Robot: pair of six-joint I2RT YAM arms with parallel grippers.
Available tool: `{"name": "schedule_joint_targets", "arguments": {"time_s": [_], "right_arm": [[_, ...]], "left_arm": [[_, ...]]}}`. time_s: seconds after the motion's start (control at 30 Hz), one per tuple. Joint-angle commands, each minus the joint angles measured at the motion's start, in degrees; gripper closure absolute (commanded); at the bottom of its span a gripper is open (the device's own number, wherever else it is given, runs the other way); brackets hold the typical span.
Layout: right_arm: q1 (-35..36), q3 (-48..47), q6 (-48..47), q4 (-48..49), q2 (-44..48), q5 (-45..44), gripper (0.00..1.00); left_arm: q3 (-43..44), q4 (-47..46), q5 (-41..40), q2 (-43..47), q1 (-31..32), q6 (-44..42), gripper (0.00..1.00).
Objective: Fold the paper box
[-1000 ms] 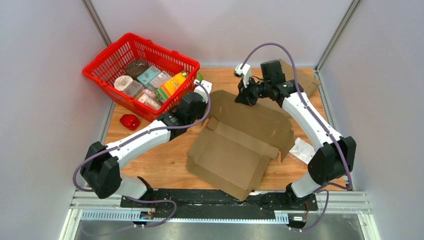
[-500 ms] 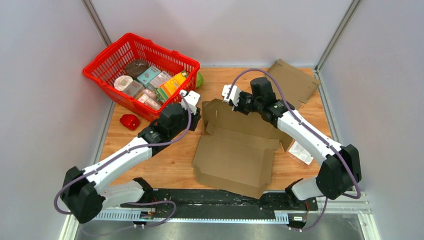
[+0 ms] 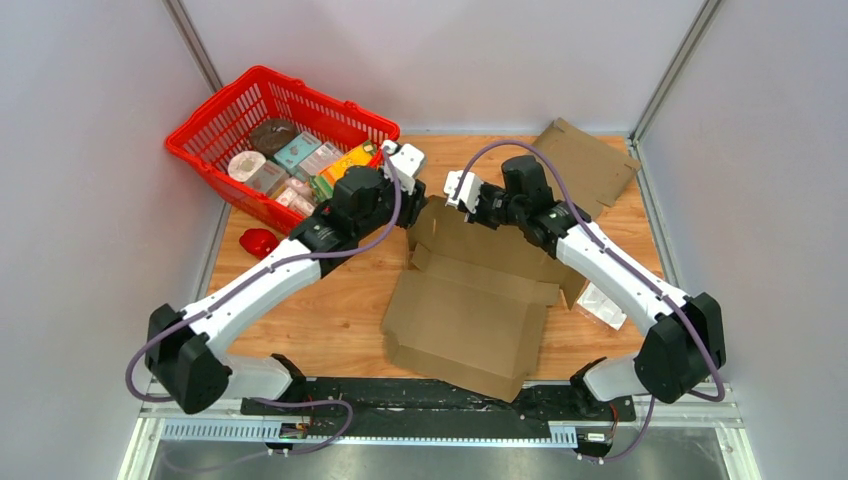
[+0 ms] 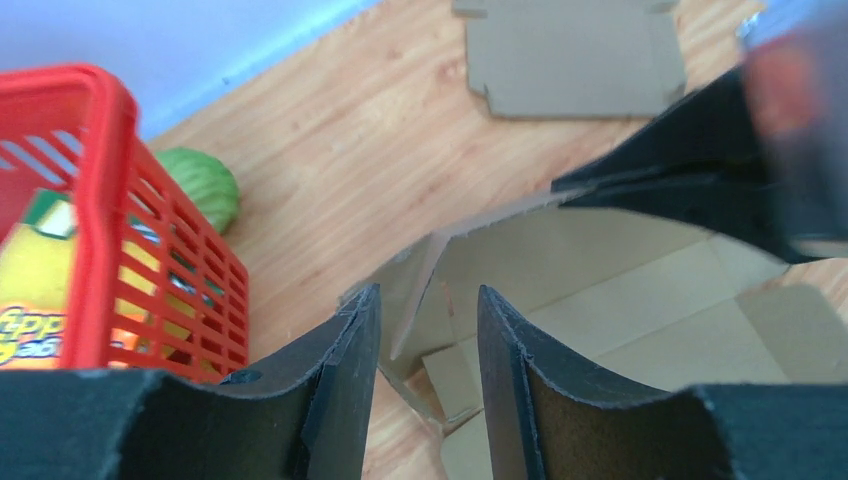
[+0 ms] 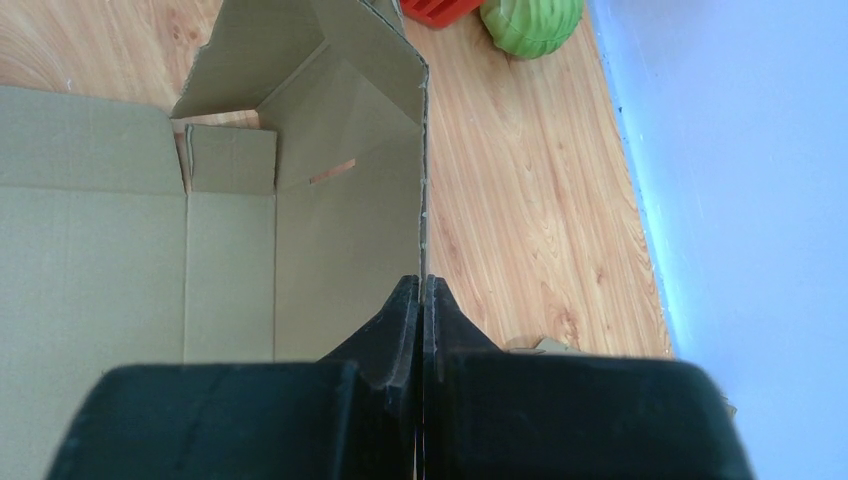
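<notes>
The paper box [image 3: 470,315] is a brown cardboard blank lying mostly flat in the middle of the table. Its back panel [image 5: 350,170] stands upright. My right gripper [image 5: 422,285] is shut on that panel's top edge, near the back of the box [image 3: 483,212]. My left gripper [image 4: 428,292] is open, its fingers [image 4: 345,340] apart with nothing held between them. It hovers at the box's back left corner [image 3: 420,205], where a folded corner flap [image 4: 425,285] shows beyond the gap.
A red basket [image 3: 200,135] full of groceries stands at the back left, with a green ball [image 4: 200,185] beside it. A red object [image 3: 259,242] lies near the left edge. A second flat cardboard blank [image 3: 590,160] lies back right. A clear packet [image 3: 603,303] lies right of the box.
My left gripper has opened and moved back toward the box's rear left corner. My right gripper, still shut on the panel, kept it upright. The box shifted slightly.
</notes>
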State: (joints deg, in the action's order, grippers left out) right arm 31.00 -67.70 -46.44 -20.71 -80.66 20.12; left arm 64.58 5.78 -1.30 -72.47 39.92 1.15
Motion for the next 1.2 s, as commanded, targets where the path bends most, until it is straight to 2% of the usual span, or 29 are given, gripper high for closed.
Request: {"name": "schedule_joint_targets", "arguments": {"time_s": [0.0,0.27,0.37,0.47,0.6,0.67,0.7,0.73,0.8,0.83,0.87,0.9,0.93,0.97,1.0,1.03,1.07,1.13,1.17], "right_arm": [[0.28,-0.68,-0.94,1.02,2.44,0.36,1.00],[0.28,-0.50,-0.50,1.37,2.18,0.88,1.00],[0.37,-0.41,-0.15,1.81,2.18,1.15,1.00],[0.46,-0.06,0.20,2.60,2.26,1.15,1.00],[0.46,0.64,2.22,5.14,2.79,0.80,0.97],[0.72,1.60,4.50,6.90,3.31,-0.51,0.89],[0.81,1.70,5.29,7.69,3.49,-1.30,0.81],[0.81,1.70,6.87,7.53,3.76,-2.09,0.77],[0.90,2.48,10.12,8.58,5.25,-5.94,0.49],[0.99,2.75,15.62,9.10,5.86,-8.67,0.33],[0.99,2.05,20.20,8.85,6.56,-11.56,0.00],[0.99,0.92,25.12,7.45,8.14,-18.03,0.00],[0.99,-0.66,30.56,5.09,8.68,-20.01,0.00],[0.73,-2.50,42.01,-1.29,9.46,-23.51,0.00],[0.72,-6.35,47.00,-5.27,9.91,-26.85,0.00],[0.64,-9.17,53.66,-10.18,9.82,-28.19,0.00],[0.55,-11.55,65.48,-19.45,9.48,-29.86,0.00],[0.55,-16.40,77.14,-26.46,8.42,-28.21,0.00],[0.72,-16.67,88.51,-29.10,8.42,-26.47,0.00]], "left_arm": [[3.18,1.95,3.06,-3.90,-0.46,-4.40,0.51],[6.00,2.92,3.59,-8.48,-0.63,-5.98,0.54],[6.35,2.83,2.10,-9.88,-0.55,-6.16,0.59],[6.44,2.66,1.48,-10.94,-0.55,-6.51,0.71],[5.39,1.00,-0.54,-11.12,-0.63,-6.68,0.93],[3.72,-0.50,-1.25,-10.50,-0.63,-6.68,0.99],[2.41,-2.25,-1.42,-10.24,-0.55,-6.51,1.00],[1.61,-3.31,-1.60,-9.72,-0.63,-6.25,1.00],[-0.14,-5.42,-1.51,-8.84,-0.55,-5.46,1.00],[-0.67,-5.52,-1.77,-8.57,-0.63,-5.11,1.00],[-1.20,-6.91,-2.12,-8.22,-0.55,-4.67,1.00],[-2.16,-7.27,-2.74,-7.69,-0.63,-3.53,1.00],[-2.70,-7.54,-3.61,-7.43,-0.63,-3.00,1.00],[-3.40,-8.50,-3.71,-7.08,-0.55,-2.65,1.00],[-4.71,-9.03,-3.71,-6.38,-0.63,-1.95,1.00],[-5.33,-9.47,-3.80,-6.11,-0.63,-1.50,1.00],[-5.95,-10.34,-3.80,-5.93,-0.63,-1.41,1.00],[-6.83,-10.44,-4.41,-5.32,-0.63,0.87,1.00],[-7.09,-10.53,-4.59,-5.14,-0.55,1.31,1.00]]}}
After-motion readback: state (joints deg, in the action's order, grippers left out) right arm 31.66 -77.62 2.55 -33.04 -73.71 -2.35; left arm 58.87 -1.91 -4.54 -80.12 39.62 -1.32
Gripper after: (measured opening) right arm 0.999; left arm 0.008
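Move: Just beyond the left hand's half-open fingers is the raised panel's left top corner, about 3 cm ahead, 3 cm to the right and 6 cm below. The basket's middle is some 25 cm left and 11 cm ahead, the cabbage about 5 cm left and 13 cm ahead. The box's bottom panel lies roughly 22 cm back and 10 cm right. From the right hand, still pinching the top edge, the corner is about 8 cm left, 3 cm ahead. Sinking about 5 cm and easing a little forward and right, the left hand brings its fingers to the raised panel's left top corner, shuts them on the cardboard, then settles 2 cm lower. The right hand, holding still until that grip is made, opens wide and leaves the edge, rising about 7 cm and going 5 cm right as its wrist swings clockwise. ##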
